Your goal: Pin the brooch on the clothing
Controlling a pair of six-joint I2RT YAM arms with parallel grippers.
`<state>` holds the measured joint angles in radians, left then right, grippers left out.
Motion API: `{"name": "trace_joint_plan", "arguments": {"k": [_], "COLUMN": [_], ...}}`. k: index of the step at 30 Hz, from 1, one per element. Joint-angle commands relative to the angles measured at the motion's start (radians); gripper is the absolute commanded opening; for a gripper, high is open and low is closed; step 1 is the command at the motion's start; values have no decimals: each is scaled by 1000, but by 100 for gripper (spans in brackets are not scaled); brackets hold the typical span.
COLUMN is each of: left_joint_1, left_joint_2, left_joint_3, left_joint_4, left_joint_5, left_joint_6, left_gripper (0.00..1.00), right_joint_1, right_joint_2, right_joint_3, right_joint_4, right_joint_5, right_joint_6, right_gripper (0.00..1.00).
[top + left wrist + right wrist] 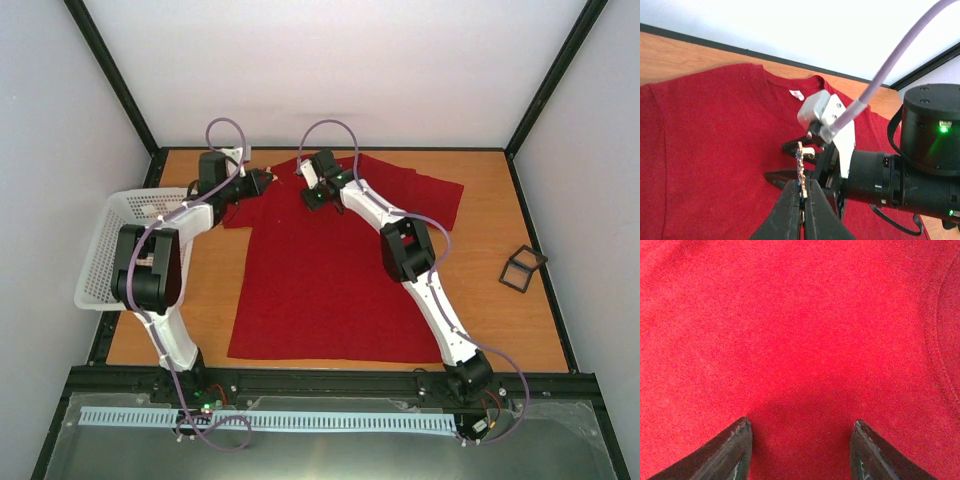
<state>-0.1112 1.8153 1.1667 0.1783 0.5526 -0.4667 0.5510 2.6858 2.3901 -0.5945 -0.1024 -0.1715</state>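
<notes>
The clothing, a red T-shirt, lies flat on the table with its collar and white label at the far side. My left gripper is shut on the brooch, a thin gold and blue jewelled piece that stands upright on edge well above the shoulder of the shirt. My right gripper hovers close beside it, pointing down at the cloth below the collar. In the right wrist view its fingertips stand apart over bare red fabric, with nothing between them.
A white mesh basket stands at the left edge of the table, beside the left arm. A small black square frame lies on the wood at the right. Black corner posts and white walls enclose the table.
</notes>
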Motion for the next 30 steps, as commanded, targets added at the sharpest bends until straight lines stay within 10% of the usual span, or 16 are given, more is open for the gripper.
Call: {"name": "trace_joint_plan", "arguments": {"k": [1, 17, 30], "left_joint_1": [13, 16, 16], "left_joint_2": [57, 295, 452], "left_joint_3": [80, 267, 462], "left_joint_4": [-5, -20, -102], "left_joint_5": [14, 126, 140], "left_joint_6": [26, 84, 128], "left_gripper": [1, 1, 1], "right_joint_1": [-17, -32, -63], "right_joint_2": [63, -1, -89], "right_joint_3": [40, 8, -63], "right_joint_4": [-80, 3, 85], "right_joint_5": [-23, -176, -290], "right_joint_6": [20, -68, -87], "right_gripper": [49, 3, 3]}}
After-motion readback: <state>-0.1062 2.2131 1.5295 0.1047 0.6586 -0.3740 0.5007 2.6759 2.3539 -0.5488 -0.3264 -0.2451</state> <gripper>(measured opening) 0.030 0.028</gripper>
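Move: Just below the right fingertips, perhaps 1 cm down, lies the chest cloth it goes for. From the right hand, the collar tag lies about 11 cm ahead and 6 cm right, and the brooch some 6 cm back, 8 cm left and 14 cm higher. The left hand, holding the brooch, has that same cloth spot roughly 6 cm ahead, 8 cm right and 14 cm below; the near sleeve sits about 9 cm to its left and 3 cm ahead. Closing from half open to shut, the right fingers gather and pinch the chest cloth while that hand stays in place, then turns around 10 degrees, counter-clockwise with its left side rising. The left hand, still gripping the brooch, eases forward and then also sinks, some 7 cm each way with a little drift right, swinging slightly clockwise as it nears the pinched cloth. ##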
